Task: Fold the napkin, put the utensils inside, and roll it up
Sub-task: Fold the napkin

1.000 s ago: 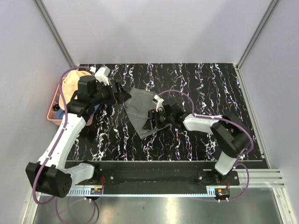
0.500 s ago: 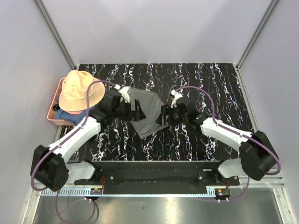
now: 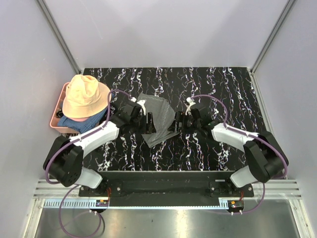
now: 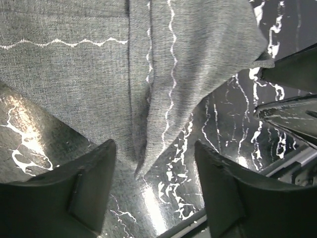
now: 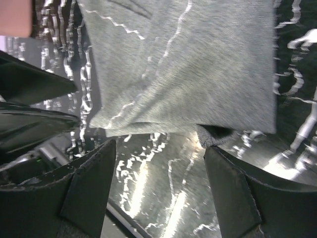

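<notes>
The grey napkin point(image 3: 158, 118) lies crumpled and partly folded on the black marbled table, between my two grippers. My left gripper point(image 3: 148, 122) is at its left edge, jaws apart. In the left wrist view a pointed fold of the napkin point(image 4: 148, 69) hangs down between the fingers point(image 4: 91, 181) without being pinched. My right gripper point(image 3: 175, 126) is at the napkin's right edge and open. The right wrist view shows the napkin's point(image 5: 198, 64) hem just beyond the fingertips point(image 5: 233, 188), and bare table between them. The utensils are out of view.
A peach floppy hat point(image 3: 85, 96) sits on a blue cloth point(image 3: 74, 122) in a pink tray point(image 3: 54, 122) at the table's left edge. Grey walls enclose the table on three sides. Each wrist view shows the other gripper's dark fingers point(image 4: 292, 99) close by.
My left arm has come down at the napkin's left edge, and its jaws have narrowed. My right gripper has drawn back right off the napkin and opened wider.
</notes>
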{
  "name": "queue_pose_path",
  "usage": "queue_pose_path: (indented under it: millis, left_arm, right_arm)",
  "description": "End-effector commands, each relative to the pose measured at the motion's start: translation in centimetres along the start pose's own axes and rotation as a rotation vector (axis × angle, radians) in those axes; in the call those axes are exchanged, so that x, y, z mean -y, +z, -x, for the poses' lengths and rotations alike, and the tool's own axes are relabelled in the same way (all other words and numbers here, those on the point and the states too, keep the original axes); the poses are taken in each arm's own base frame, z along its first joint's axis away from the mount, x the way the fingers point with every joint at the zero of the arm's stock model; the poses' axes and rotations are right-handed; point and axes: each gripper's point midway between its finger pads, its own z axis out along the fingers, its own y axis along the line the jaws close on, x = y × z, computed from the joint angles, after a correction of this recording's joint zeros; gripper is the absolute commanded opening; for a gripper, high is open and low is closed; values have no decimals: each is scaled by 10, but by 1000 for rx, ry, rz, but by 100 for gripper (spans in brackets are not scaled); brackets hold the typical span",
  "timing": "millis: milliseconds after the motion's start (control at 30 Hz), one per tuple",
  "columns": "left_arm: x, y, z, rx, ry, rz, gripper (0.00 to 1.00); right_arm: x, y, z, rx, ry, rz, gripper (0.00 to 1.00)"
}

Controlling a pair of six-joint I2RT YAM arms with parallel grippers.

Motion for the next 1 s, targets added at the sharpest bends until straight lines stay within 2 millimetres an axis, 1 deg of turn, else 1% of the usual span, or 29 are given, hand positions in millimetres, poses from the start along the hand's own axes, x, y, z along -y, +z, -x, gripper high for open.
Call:
queue_pose_path:
  millis: [0, 100, 400, 500, 600, 667, 700, 767, 800, 900, 933, 967]
  left_arm:
    - [-7, 8, -1, 21, -1, 26, 65]
    - [-7, 10, -7, 3, -1, 16, 61]
    - [-8, 19, -27, -58, 0, 8, 61]
    - [-11, 21, -31, -72, -6, 10, 60]
    - [-9, 23, -34, -79, -9, 3, 56]
    - [-9, 24, -34, -79, -11, 0, 54]
    - [-9, 25, -34, -81, -12, -3, 51]
    - [-8, 26, -35, -85, -15, -9, 46]
    - [-8, 26, -36, -88, -16, -9, 40]
    - [-8, 28, -40, -94, -21, -13, 29]
    - [-9, 28, -41, -96, -23, -14, 22]
    - [-9, 28, -42, -96, -22, -14, 20]
  right_arm:
    - [-17, 9, 1, -11, 49, 111, 80]
    - [-16, 13, 1, -12, 63, 111, 80]
    - [-14, 13, 3, 4, 69, 94, 80]
    - [-13, 14, 9, 27, 80, 82, 80]
    - [-7, 14, 14, 60, 94, 46, 80]
    - [1, 15, 18, 88, 106, 4, 80]
    - [5, 16, 17, 94, 118, -14, 80]
    - [12, 17, 19, 115, 133, -47, 80]
    - [16, 17, 17, 117, 146, -60, 80]
    - [25, 18, 16, 139, 172, -97, 80]
    - [29, 19, 16, 147, 179, -112, 80]
    - [31, 20, 16, 149, 184, -118, 80]
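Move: The left hand is going for the napkin's nearest corner, about 3 cm back from it, neither left nor right, and some 5 cm below. The right hand's target, the napkin's near right corner, lies roughly 2 cm ahead of that hand, 2 cm to its right and 4 cm down. From the left hand, that right corner is about 3 cm ahead and 14 cm to the right, while the middle of the napkin's far edge is some 16 cm ahead and 1 cm to the left. The left hand sinks about 5 cm onto the napkin's nearest corner while easing back some 2 cm, and late on its fingers close from about two-thirds open to a quarter, gathering the corner cloth between the tips. The right hand, fingers staying wide, first edges left and slightly down, then reaches forward and back to the right, settling lower beside the near right corner while turning some 10 degrees clockwise. ##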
